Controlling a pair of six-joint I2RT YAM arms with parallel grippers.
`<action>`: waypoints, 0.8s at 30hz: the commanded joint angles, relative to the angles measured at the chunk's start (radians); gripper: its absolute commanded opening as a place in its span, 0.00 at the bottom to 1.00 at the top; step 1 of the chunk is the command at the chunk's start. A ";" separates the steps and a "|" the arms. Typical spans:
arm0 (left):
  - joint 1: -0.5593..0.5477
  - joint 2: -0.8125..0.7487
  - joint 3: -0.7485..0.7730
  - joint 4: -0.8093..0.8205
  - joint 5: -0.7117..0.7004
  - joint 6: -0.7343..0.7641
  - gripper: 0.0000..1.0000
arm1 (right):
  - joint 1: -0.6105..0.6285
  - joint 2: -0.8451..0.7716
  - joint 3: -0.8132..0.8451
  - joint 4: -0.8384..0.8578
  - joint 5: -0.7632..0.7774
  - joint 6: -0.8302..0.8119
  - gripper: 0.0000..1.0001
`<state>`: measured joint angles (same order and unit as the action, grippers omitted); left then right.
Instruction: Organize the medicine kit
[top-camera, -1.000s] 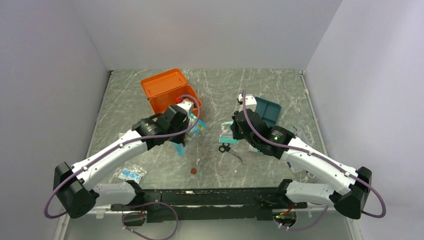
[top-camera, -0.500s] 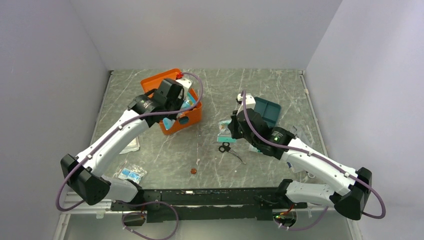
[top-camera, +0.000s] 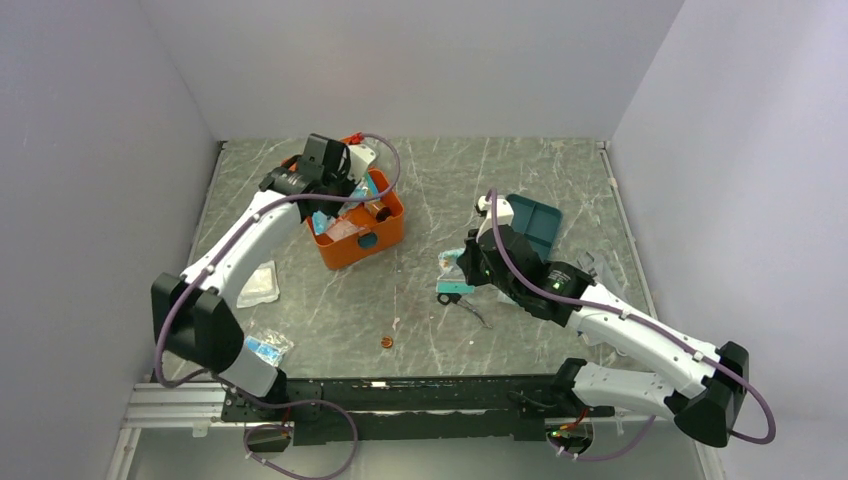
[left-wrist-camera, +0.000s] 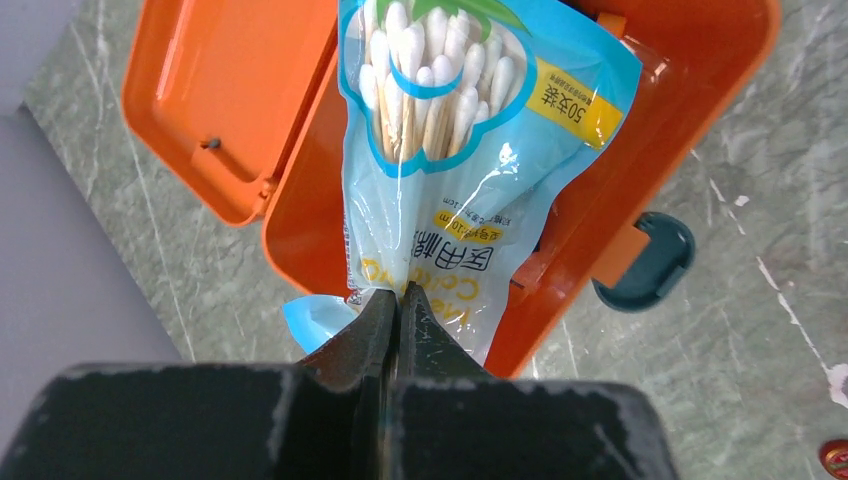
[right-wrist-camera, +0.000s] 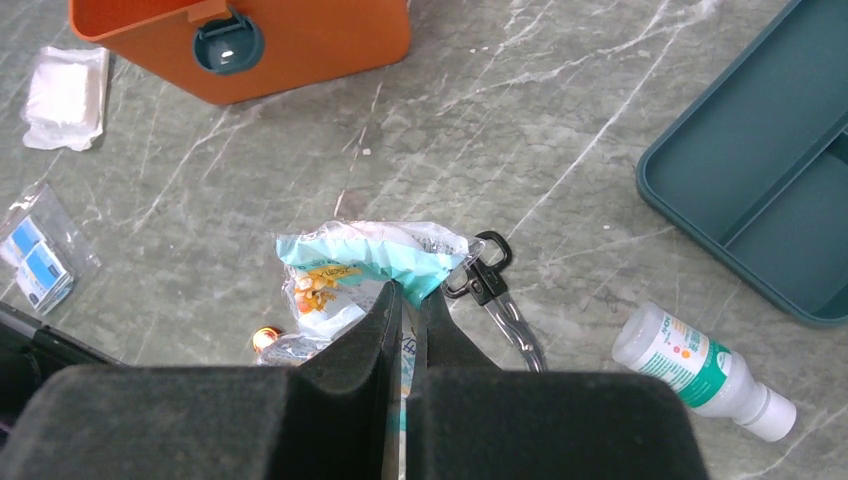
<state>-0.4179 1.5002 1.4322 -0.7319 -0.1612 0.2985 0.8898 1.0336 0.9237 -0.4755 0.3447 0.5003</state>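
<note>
The orange medicine kit (top-camera: 372, 240) stands open at the back left, its lid (left-wrist-camera: 230, 90) folded back and its teal latch (left-wrist-camera: 645, 262) at the front. My left gripper (top-camera: 336, 203) hangs over the open box. In the left wrist view it (left-wrist-camera: 398, 293) is shut on the bottom edge of a blue cotton swab packet (left-wrist-camera: 470, 130) that dangles over the box. My right gripper (top-camera: 458, 283) is at the table's middle. In the right wrist view it (right-wrist-camera: 410, 292) is shut on a crumpled teal-and-clear packet (right-wrist-camera: 365, 250) well above the table.
A flat teal divided tray (top-camera: 535, 222) lies right of centre. Black-handled scissors (right-wrist-camera: 497, 292) and a white bottle (right-wrist-camera: 700, 370) lie by the right gripper. A white gauze pad (top-camera: 258, 285), blue sachets (top-camera: 262, 348) and a small red disc (top-camera: 386, 342) lie to the near left.
My left gripper has carried the swab packet from in front of the kit up and back over the open box. My right gripper has shifted slightly nearer with the teal packet.
</note>
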 joint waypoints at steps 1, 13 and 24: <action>0.019 0.065 0.019 0.093 0.085 0.058 0.00 | -0.004 -0.029 -0.006 0.045 -0.019 0.014 0.00; 0.022 0.215 -0.008 0.160 0.109 0.075 0.00 | -0.006 -0.040 -0.016 0.025 -0.034 0.015 0.00; 0.025 0.192 -0.049 0.134 0.152 0.009 0.30 | -0.007 0.026 0.080 0.035 -0.020 -0.035 0.00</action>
<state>-0.3958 1.7725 1.4040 -0.6128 -0.0563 0.3447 0.8860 1.0428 0.9237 -0.4767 0.3119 0.4976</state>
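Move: The left hand holds the blue cotton-swab pouch high over the left end of the open orange medicine box. The box's middle is about 5 cm ahead, 6 cm to the right and 15 cm below; the brown bottle in its right end is some 6 cm ahead and 11 cm right. The lid lies roughly 15 cm straight ahead, the white gauze pack 8 cm back and 15 cm left. From the right hand the box is about 14 cm ahead and 22 cm left. The left hand lowers the pinched swab pouch about 10 cm into the orange box, at first also going some 3 cm forward and drifting about 2 cm right, and its fingers tip roughly 10 degrees further down. Near the bottom of the drop the fingers part to about a quarter of their range and let go of the pouch's near end, while the right hand stays in place and keeps its grip on the small teal-edged pouch over the scissors. ##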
